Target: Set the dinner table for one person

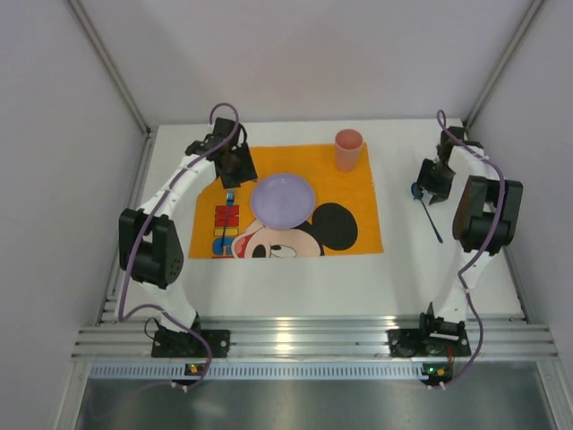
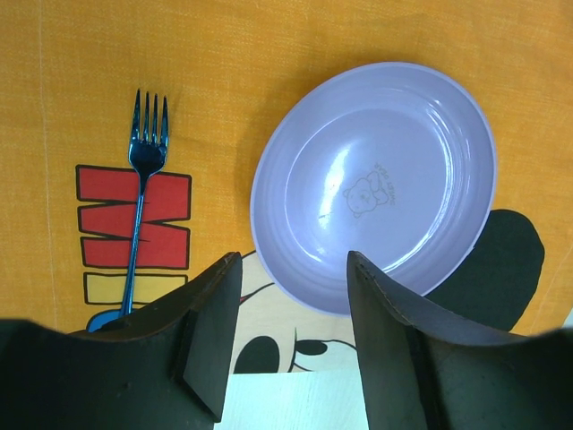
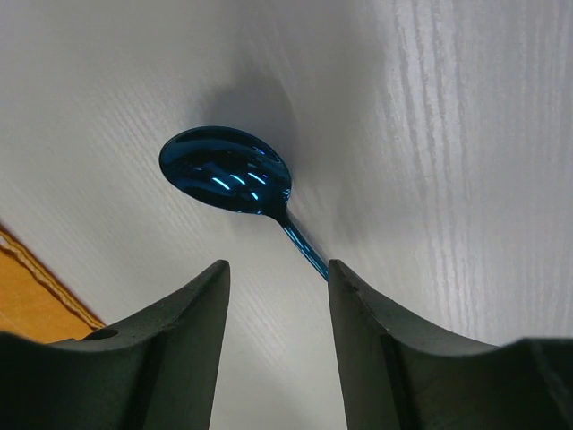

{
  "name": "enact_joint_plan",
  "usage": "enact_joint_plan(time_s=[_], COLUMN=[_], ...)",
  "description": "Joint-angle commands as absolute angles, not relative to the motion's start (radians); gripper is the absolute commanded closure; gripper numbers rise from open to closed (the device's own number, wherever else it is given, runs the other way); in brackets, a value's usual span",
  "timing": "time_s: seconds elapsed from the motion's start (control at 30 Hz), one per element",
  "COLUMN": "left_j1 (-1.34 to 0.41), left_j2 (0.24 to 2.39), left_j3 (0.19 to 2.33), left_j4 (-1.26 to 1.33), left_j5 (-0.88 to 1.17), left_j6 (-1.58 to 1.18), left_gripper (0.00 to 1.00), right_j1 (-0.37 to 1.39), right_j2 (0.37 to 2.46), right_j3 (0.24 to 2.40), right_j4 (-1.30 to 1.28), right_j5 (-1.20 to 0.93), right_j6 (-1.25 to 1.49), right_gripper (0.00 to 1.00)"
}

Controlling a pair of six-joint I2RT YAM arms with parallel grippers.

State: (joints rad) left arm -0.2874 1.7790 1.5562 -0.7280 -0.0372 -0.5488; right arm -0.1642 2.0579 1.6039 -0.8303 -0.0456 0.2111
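Note:
The white dinner table [image 1: 295,287] carries an orange mouse-print placemat [image 1: 358,193]. A purple plate [image 1: 283,199] lies on the mat's middle and a pink cup [image 1: 348,149] stands at its far right corner. A blue fork [image 2: 143,206] lies on the mat left of the plate [image 2: 376,184]. A blue spoon [image 1: 430,210] lies on the bare table right of the mat. My left gripper [image 2: 294,269] is open and empty, above the mat's far left part [image 1: 236,168]. My right gripper [image 3: 277,269] is open and empty just over the spoon [image 3: 226,170], whose handle runs behind its right finger.
A silver ridged rail [image 1: 313,340] runs along the near edge, with both arm bases on it. White walls close the table on the left, right and back. Bare white table lies between the mat and the rail.

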Motion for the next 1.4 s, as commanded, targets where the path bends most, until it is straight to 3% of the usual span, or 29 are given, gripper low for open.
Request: enact_joint_plan(time_s=[0.0,0.43,0.53,0.67,1.0,1.37], left_j1=[-0.284,-0.268,-0.265,-0.261,-0.247,-0.233], left_j2=[1.804,1.832,1.844,1.852,1.868,1.871], left_j3=[1.603,1.634,1.641,1.655,1.660,1.660], left_j4=[-0.739,-0.749,-0.753,-0.758,-0.761,-0.764], left_j5=[-0.026,-0.022,-0.017,-0.012,-0.005,0.029], left_j6=[-0.529,-0.505,-0.500,-0.495,-0.492,-0.494], left_gripper=[0.44,0.44,0.44,0.44,0.45,0.45], right_j1=[-0.141,-0.138,-0.130,-0.103,-0.037,0.050], right_j2=[2.086,2.121,2.132,2.140,2.220,2.158], right_j3=[1.611,1.608,1.605,1.600,1.677,1.812], right_j4=[-0.848,-0.841,-0.841,-0.842,-0.903,-0.994], right_j5=[-0.020,0.035,0.029,0.069,0.166,0.170], right_j6=[0.206,0.225,0.232,0.224,0.198,0.215], right_gripper=[0.52,0.62,0.70,0.73,1.00,1.00])
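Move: The spoon's middle lies about 4 cm back and 2 cm to the right of my open right hand, some 3 cm below; its bowl is out ahead and the handle slants back to the right. From the same hand, the cup stands about 24 cm left and 8 cm farther out, and the plate roughly 42 cm left and nearly level. From my left hand the spoon is about 52 cm right, 4 cm back and 14 cm down. I lower my right hand about 2 cm and close the half-open fingers fully, pinching the spoon's handle just behind the bowl. While they close, I roll the wrist some 15 degrees, left side down, then carry the spoon about 2 cm left and begin to ease upward. My empty left hand sinks and reaches forward about 1.5 cm, touching nothing. ##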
